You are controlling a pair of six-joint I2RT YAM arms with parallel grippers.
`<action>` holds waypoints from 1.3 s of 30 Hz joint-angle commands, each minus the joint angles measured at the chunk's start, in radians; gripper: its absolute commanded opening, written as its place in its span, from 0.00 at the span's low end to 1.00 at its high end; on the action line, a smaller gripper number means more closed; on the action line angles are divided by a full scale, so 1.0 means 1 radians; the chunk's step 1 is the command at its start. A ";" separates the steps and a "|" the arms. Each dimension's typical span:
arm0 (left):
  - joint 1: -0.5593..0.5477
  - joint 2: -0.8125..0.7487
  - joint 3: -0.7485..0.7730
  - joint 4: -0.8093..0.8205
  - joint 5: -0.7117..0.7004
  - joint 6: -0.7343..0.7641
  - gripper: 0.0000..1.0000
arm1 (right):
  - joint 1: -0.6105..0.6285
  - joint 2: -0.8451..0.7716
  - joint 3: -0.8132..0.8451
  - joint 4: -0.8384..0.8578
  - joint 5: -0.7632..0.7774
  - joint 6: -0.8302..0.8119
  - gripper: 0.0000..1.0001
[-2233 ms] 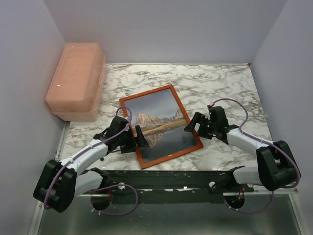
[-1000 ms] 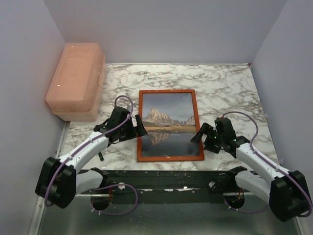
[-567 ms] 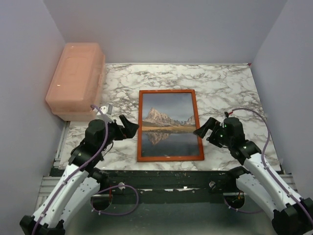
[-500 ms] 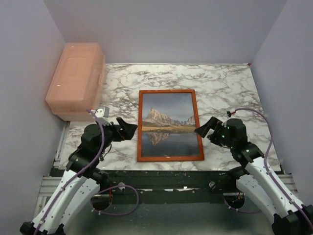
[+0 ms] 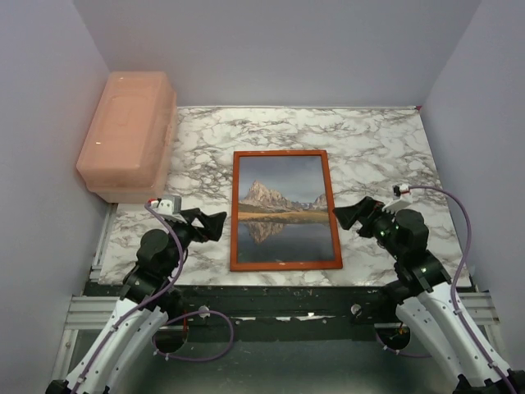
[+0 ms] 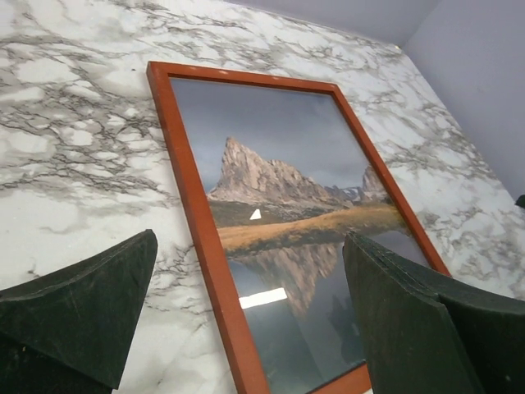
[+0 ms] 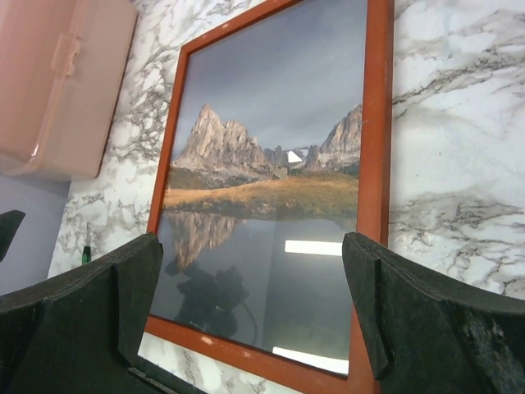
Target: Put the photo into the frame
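The red-orange frame (image 5: 233, 222) lies flat, front up, in the middle of the marble table. The photo (image 5: 279, 201) of a mountain mirrored in a lake sits inside it behind the pane. Frame (image 6: 190, 205) and photo (image 6: 279, 180) show in the left wrist view, and frame (image 7: 376, 131) and photo (image 7: 262, 164) in the right wrist view. My left gripper (image 5: 212, 222) is open and empty, raised off the table left of the frame. My right gripper (image 5: 346, 215) is open and empty, raised right of the frame.
A closed pink plastic box (image 5: 127, 135) stands at the back left, also seen in the right wrist view (image 7: 57, 82). Grey walls close in the table on three sides. A dark rail (image 5: 279, 300) runs along the near edge.
The frame was turned square to the table. Both grippers then let go of its sides, moved apart and rose. The frame has lain still since.
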 commanded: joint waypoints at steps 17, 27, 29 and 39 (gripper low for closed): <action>0.022 0.421 -0.102 0.633 -0.476 0.446 0.99 | 0.005 0.622 -0.035 0.640 0.482 -0.455 1.00; 0.112 0.811 -0.144 1.129 -0.368 0.547 0.98 | -0.082 0.835 -0.213 1.224 0.464 -0.512 1.00; 0.119 0.858 -0.095 1.097 -0.354 0.558 0.98 | -0.095 0.870 -0.212 1.290 0.426 -0.549 1.00; 0.237 0.885 0.005 0.908 -0.170 0.471 0.98 | -0.216 1.044 -0.100 1.330 0.319 -0.534 1.00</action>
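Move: The photo, already in the frame, has its middle some 23 cm to the right of the left hand and 8 cm ahead, about 13 cm below it. From the right hand it lies about 19 cm to the left and 6 cm ahead, again some 13 cm below. The pink box stands about 24 cm left and 25 cm ahead of the left hand, its middle about 5 cm lower. Outward and forward, both empty open hands part from the framed photo. The left goes about 14 cm forward and 8 cm left beside the pink box, dipping and then partly rising; the right goes as far forward, 11 cm right and 9 cm down over bare marble. Each wrist rolls some 30 degrees and swings its fingers outward to point more nearly straight ahead. ##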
